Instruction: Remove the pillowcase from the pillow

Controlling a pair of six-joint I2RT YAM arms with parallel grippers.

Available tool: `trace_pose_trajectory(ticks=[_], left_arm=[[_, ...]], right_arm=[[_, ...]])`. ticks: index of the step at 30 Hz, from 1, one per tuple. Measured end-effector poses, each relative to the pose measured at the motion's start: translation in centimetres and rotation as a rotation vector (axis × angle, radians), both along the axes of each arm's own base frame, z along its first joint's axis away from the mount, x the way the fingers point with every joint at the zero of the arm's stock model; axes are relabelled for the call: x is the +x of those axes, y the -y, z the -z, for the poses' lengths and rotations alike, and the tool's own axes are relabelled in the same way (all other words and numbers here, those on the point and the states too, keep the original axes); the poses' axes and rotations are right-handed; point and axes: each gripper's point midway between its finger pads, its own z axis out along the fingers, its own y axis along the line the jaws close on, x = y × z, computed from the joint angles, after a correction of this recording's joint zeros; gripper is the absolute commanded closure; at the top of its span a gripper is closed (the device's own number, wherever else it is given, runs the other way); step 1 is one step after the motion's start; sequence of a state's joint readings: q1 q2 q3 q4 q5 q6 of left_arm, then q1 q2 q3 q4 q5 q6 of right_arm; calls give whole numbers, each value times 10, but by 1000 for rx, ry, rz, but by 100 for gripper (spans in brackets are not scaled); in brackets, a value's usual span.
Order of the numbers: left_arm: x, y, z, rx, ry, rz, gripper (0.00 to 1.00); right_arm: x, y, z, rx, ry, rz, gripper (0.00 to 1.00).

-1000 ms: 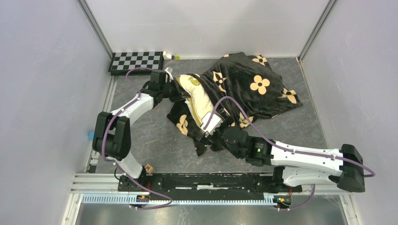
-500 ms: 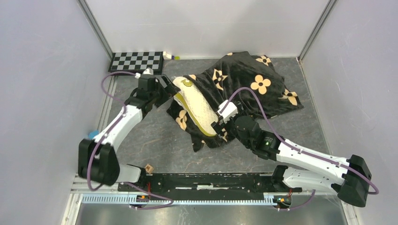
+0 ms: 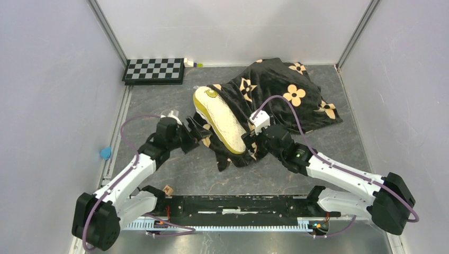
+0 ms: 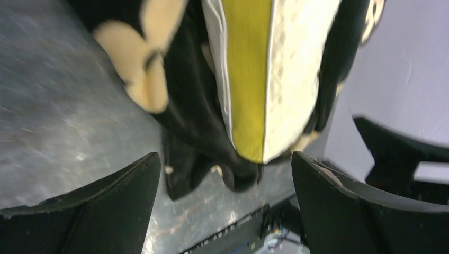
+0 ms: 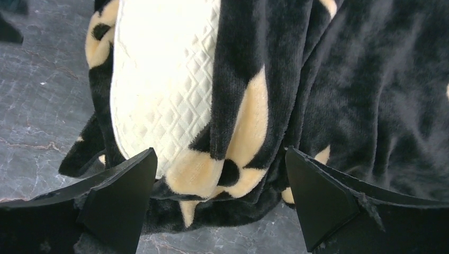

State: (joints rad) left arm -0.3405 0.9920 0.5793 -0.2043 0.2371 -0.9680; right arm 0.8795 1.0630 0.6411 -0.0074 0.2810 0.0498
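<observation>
The pillow [image 3: 219, 119] lies in the middle of the table, its cream quilted left side bare from end to end. The black flower-printed pillowcase [image 3: 275, 90] covers its right side and is bunched under its near end. My left gripper [image 3: 198, 130] hangs open just left of the pillow, holding nothing. In the left wrist view the pillow's yellow band [image 4: 246, 79] and dark pillowcase folds [image 4: 185, 106] lie ahead of the open left gripper [image 4: 225, 156]. My right gripper [image 3: 249, 141] is open at the pillow's near end. Its wrist view shows the pillow [image 5: 159, 79] and pillowcase [image 5: 360, 95] beyond the open right gripper [image 5: 219, 151].
A checkerboard [image 3: 153, 70] lies at the back left, with a small yellow-green item [image 3: 194, 64] beside it. A blue object [image 3: 105, 153] sits at the left edge and a small wooden cube [image 3: 168, 189] by the front rail [image 3: 227, 203]. Walls enclose three sides.
The left gripper opened, let go at the pillow's far end and drew back toward the near left. The right arm moved up along the pillow's right side. More bare pillow shows.
</observation>
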Motion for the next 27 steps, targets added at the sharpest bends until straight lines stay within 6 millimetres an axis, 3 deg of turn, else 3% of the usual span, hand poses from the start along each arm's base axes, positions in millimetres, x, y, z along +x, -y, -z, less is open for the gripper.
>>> trace_pose_trajectory(ticks=[5,9,15,27], left_arm=[[-32,45,5,-89,-1,123,4],[-37,69,-6,-155,55,171,4],[-28,87,-8,-190,102,182,4],[-17,105,31,-149,24,184,2]], right_arm=[[9,5,17,-2,-63,37,2],[19,10,32,-8,-114,77,7],[29,18,37,48,-136,123,26],[31,19,50,106,-174,110,29]])
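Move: The pillowcase fold along the bare pillow's right side lies about 3 cm ahead of the right hand, 3 cm to its right and 8 cm below. The pillow's near end is some 5 cm to that hand's left, level fore and aft. From the left hand, this near end lies about 13 cm right, 3 cm back and 9 cm lower; the loose case tail is 9 cm right, 9 cm back and 12 cm below. The pillowcase fold comes between the right fingers as that hand sinks about 5 cm, edges forward and a little right, tips down about 10 degrees and closes part-way. Towards the pillow's near end, the open left hand sweeps some 10 cm right, drawing back early, then dips over the yellow-trimmed side while turning slightly clockwise. ##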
